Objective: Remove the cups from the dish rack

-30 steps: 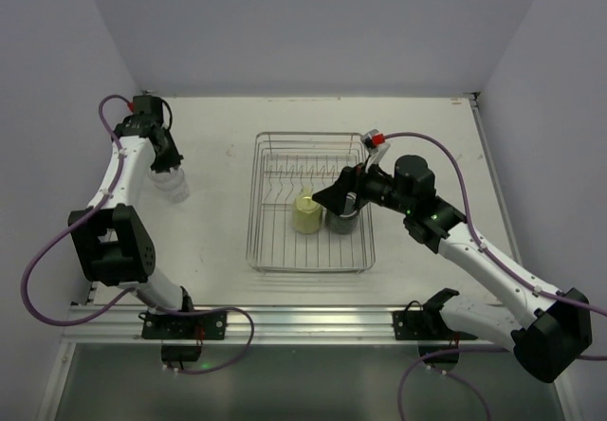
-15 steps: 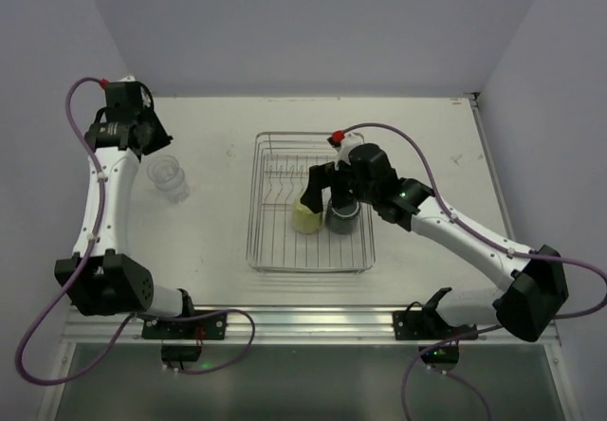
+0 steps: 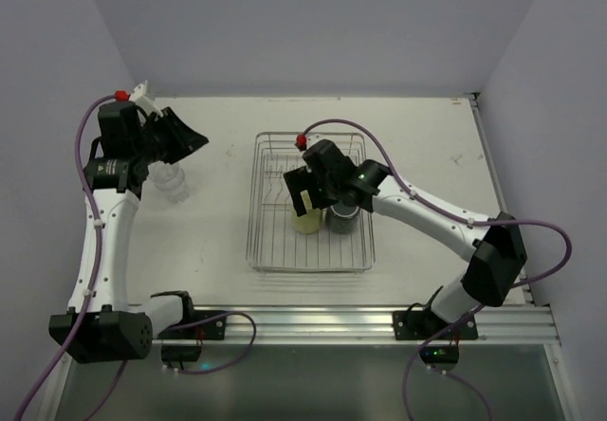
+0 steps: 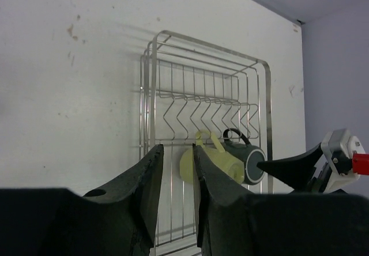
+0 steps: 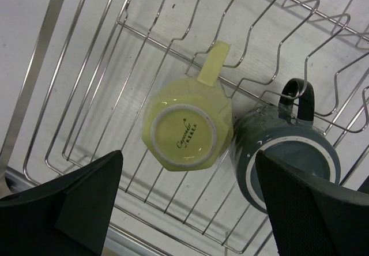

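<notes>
The silver wire dish rack (image 3: 254, 203) sits mid-table. Inside it, a pale yellow cup (image 3: 306, 220) and a dark grey mug (image 3: 341, 218) lie bottom-up against the prongs. My right gripper (image 3: 302, 190) hovers just above the yellow cup, wide open and empty. In the right wrist view the yellow cup (image 5: 187, 129) lies between the fingers and the mug (image 5: 285, 158) is beside it. Clear tumblers (image 3: 171, 182) stand on the table at the left. My left gripper (image 3: 193, 138) is raised above them, open and empty, facing the rack (image 4: 173, 34).
The rack's row of upright prongs (image 5: 277, 14) runs just behind both cups. The side walls stand close at left and right. The right arm's purple cable (image 3: 379, 141) arcs over the rack's far side.
My left gripper has lifted off the tumblers and swung up and right, empty. My right gripper has moved down and slightly left towards the yellow cup.
</notes>
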Available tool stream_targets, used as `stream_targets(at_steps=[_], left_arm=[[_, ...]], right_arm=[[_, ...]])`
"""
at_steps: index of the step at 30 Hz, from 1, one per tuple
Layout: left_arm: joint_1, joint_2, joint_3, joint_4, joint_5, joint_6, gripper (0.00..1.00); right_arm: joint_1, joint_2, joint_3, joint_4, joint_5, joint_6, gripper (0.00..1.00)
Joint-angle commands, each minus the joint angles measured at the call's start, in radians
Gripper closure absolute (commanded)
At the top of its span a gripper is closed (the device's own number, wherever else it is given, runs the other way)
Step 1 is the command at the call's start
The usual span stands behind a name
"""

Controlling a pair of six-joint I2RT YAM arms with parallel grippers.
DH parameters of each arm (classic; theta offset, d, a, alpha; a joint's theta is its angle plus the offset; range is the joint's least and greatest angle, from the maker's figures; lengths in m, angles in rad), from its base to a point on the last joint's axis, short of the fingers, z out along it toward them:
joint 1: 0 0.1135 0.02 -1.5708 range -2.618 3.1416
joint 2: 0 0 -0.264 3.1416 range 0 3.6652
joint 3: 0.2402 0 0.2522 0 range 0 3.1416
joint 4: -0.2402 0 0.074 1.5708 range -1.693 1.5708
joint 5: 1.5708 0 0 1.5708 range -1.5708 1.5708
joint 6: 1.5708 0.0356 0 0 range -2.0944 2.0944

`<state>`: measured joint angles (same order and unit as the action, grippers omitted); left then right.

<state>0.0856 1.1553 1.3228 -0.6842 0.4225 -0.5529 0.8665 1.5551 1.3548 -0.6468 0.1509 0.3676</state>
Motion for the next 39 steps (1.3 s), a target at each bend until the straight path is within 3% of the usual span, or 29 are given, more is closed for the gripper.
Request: stream_targets(at_steps=[1,7,21,39], left_arm=[[-0.023,-0.016,-0.054,0.066,0.099,-0.048,0.70],[-0.040,-0.045,-0.105,0.084,0.108,-0.058,0.68],[-0.041,-0.071,-0.168,0.107,0.151,-0.044,0.66],[-0.040,-0.078,-0.198,0.107,0.168,-0.015,0.65]], right_arm=[[0.029,0.055,0.120,-0.150,0.110,0.054,0.01],[0.042,0.158,0.236,-0.257,0.131,0.146,0.01],[0.057,0.261,0.296,-0.272,0.108,0.249,0.01],[0.060,0.376,0.362,-0.346,0.219,0.507,0.01]])
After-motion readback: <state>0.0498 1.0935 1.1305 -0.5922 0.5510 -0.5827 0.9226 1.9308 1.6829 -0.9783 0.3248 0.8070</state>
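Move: The yellow cup lies upturned in the rack, nearly under the right hand: about 1 cm ahead, 2 cm to its left and some 8 cm below. The dark grey cup sits right beside it, roughly 8 cm to the right hand's right, 1 cm ahead and equally low. From the idle left hand the yellow cup is about 25 cm to the right, 5 cm back and 22 cm down. Down by about 6 cm and slightly left, the right hand sinks over the yellow cup, its wide-open fingers tipping steeper and turning clockwise some 20 degrees until they straddle the cup body in line with its handle, one finger entering beside the grey cup. The empty left hand eases about 5 cm down, right and somewhat back, towards the rack. ##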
